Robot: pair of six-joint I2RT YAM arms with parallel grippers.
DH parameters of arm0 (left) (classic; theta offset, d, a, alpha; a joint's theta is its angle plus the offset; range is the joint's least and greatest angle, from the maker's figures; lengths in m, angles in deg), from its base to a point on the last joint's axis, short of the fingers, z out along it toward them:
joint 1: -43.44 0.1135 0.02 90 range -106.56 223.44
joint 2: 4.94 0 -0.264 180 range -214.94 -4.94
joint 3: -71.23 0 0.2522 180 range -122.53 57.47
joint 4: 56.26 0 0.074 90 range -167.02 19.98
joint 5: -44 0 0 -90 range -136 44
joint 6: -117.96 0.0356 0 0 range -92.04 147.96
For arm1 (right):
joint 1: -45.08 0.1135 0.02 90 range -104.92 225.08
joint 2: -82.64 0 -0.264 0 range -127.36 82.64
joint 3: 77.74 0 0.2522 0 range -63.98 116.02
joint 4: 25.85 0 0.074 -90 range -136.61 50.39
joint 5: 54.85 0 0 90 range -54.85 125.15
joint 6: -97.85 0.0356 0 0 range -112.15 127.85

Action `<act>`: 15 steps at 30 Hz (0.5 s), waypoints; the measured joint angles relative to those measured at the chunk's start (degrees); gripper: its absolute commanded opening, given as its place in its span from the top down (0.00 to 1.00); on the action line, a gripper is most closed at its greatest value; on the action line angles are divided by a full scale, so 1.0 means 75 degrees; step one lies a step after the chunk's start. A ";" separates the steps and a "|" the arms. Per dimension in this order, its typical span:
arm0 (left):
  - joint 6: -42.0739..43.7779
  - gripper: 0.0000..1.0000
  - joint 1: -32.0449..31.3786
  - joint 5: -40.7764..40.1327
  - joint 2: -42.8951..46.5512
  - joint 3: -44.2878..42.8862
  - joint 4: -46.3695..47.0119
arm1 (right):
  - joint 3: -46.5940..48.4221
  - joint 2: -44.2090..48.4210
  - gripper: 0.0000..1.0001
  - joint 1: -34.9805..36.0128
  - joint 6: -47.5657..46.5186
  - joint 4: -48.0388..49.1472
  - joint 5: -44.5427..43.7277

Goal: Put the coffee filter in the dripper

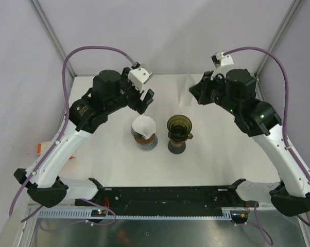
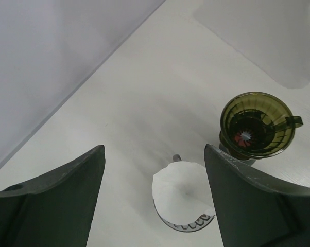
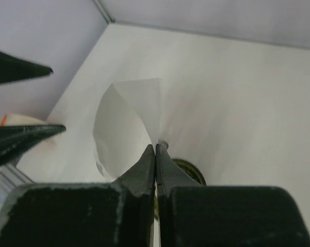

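Note:
An olive-green dripper [image 1: 178,126] stands on its dark base at the table's middle; it also shows in the left wrist view [image 2: 256,123] and partly behind the fingers in the right wrist view [image 3: 192,172]. My right gripper [image 1: 194,95] [image 3: 155,146] is shut on a white paper coffee filter [image 1: 185,90] [image 3: 125,126], held in the air behind and a little right of the dripper. My left gripper [image 1: 144,103] [image 2: 154,150] is open and empty, above and behind a cup holding more white filters [image 1: 143,127] [image 2: 182,191].
The filter cup [image 1: 144,140] stands just left of the dripper, close beside it. Grey enclosure walls stand at the back and on both sides. A black rail [image 1: 165,198] runs along the near edge. An orange-and-white object [image 1: 40,148] sits at the left edge.

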 measured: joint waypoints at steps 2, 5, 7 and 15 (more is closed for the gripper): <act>-0.0003 0.16 0.0000 0.0192 0.0000 0.0000 -0.0006 | 0.0303 0.0009 1.00 0.0000 -0.0140 -0.0833 0.0178; -0.0003 0.16 0.0000 0.0376 0.0000 0.0000 -0.0009 | 0.0472 -0.0029 1.00 0.0000 -0.0265 -0.1947 0.0402; -0.0003 0.16 0.0000 0.0472 0.0000 0.0000 -0.0009 | 0.0659 -0.0178 1.00 0.0003 -0.0306 -0.2684 0.0525; -0.0003 0.16 0.0000 0.0787 -0.0020 0.0085 -0.0017 | 0.1224 -0.1052 1.00 -0.0026 -0.0530 -0.4436 0.1032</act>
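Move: The green dripper sits about 3 cm to the left of the right hand, roughly level with it fore and aft and some 27 cm below. The red-rimmed stand is right under the dripper, about 36 cm below that hand; the filter-covered glass dripper stands 16 cm to its left, level fore and aft, 28 cm below. From the left hand the green dripper lies about 12 cm right, level fore and aft. The right hand, still pinching the filter, sinks about 10 cm and draws back 5, tipping down some 30 degrees. ##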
